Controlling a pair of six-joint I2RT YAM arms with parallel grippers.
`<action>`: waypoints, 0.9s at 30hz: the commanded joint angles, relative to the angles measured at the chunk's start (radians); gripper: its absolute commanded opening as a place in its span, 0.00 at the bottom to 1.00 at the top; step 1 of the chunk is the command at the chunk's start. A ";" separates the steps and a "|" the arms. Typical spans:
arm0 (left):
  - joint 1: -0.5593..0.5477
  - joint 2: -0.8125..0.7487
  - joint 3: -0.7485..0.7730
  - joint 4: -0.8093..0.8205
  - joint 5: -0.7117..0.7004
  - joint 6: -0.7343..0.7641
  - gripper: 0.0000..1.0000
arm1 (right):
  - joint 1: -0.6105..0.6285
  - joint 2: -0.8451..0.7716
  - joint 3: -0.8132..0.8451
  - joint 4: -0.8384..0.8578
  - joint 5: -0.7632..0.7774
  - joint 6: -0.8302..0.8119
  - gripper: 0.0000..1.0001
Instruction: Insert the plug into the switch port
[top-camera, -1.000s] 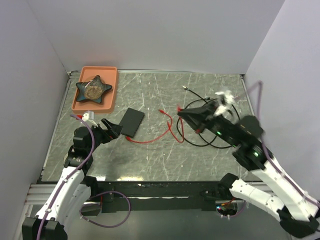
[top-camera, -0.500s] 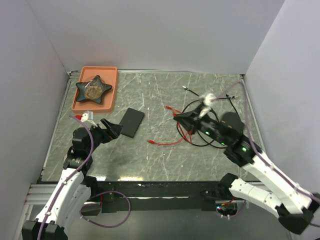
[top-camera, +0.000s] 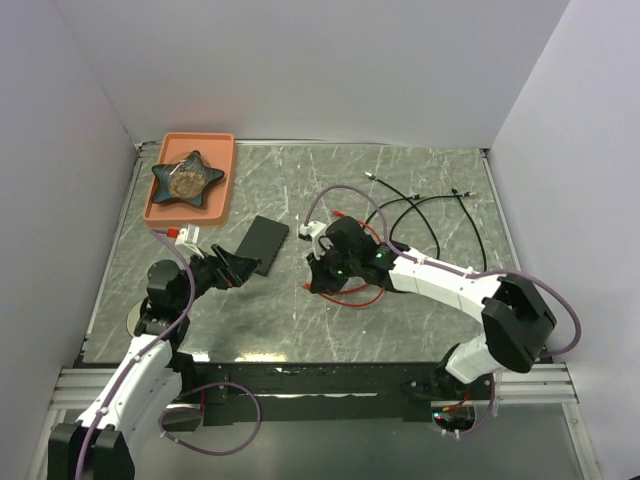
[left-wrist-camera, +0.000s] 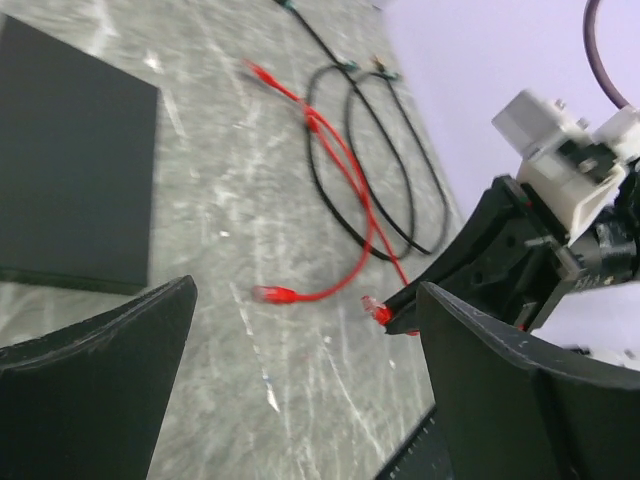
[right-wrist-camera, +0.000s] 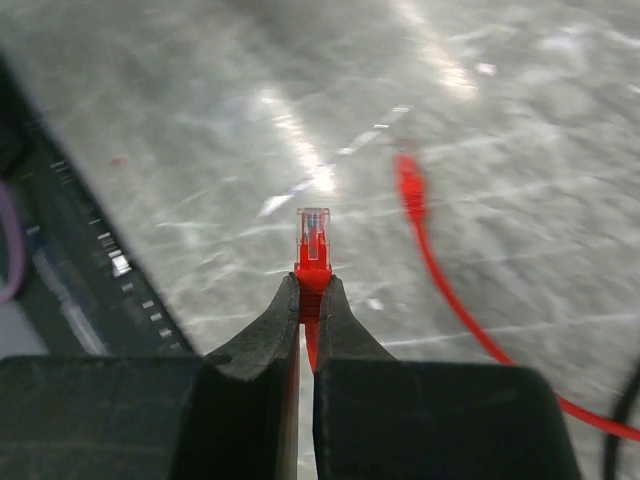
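The switch (top-camera: 264, 244) is a flat matte-black box lying left of centre; it fills the top-left corner of the left wrist view (left-wrist-camera: 70, 170). My right gripper (top-camera: 314, 281) (right-wrist-camera: 312, 288) is shut on the boot of the red plug (right-wrist-camera: 313, 238), whose clear tip sticks out past the fingertips. The plug (left-wrist-camera: 375, 308) hangs just above the table, right of the switch and apart from it. My left gripper (top-camera: 236, 268) (left-wrist-camera: 305, 335) stands open and holds nothing, just below the switch's near edge. The switch's sockets show faintly along its right edge.
The red cable (top-camera: 347, 292) trails under the right arm, its other plug (left-wrist-camera: 275, 294) (right-wrist-camera: 405, 178) lying loose. Black cables (top-camera: 420, 214) loop at the back right. An orange tray (top-camera: 228, 182) with a dark star-shaped dish (top-camera: 186, 177) sits at the back left.
My right arm has swung left from the cable pile to the table's middle, carrying the red plug and dragging its cable along. The left gripper shifted slightly forward and stays open.
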 joint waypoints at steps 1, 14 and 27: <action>-0.004 0.041 -0.023 0.228 0.153 -0.049 0.96 | 0.019 -0.075 0.017 0.138 -0.099 0.004 0.00; -0.091 0.043 -0.019 0.274 0.196 -0.017 0.81 | 0.013 -0.038 0.027 0.189 -0.257 0.001 0.00; -0.245 0.144 0.035 0.300 0.138 0.023 0.74 | -0.102 -0.038 0.006 0.310 -0.596 0.117 0.00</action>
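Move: The red plug held in the right fingers is about 13 cm to the left hand's right, roughly level with it going out, and some 7 cm lower. The switch lies about 13 cm ahead of the left hand and 3 cm right; the loose red plug, 4 cm ahead and 12 cm right; both are some 15 cm below. From the right hand, the open left gripper is 14 cm left, 1 cm ahead and 6 cm higher, and the switch 15 cm ahead and 11 cm left. The red plug, still pinched in the right fingers, is lifted about 7 cm and carried a little left towards the left gripper, its downward-slanting tip tilting up some 20 degrees. To meet it the left hand travels right and back, some 8 cm in all, turning clockwise about 20 degrees; its empty fingers narrow from fully to roughly three-quarters open, still short of gripping. ##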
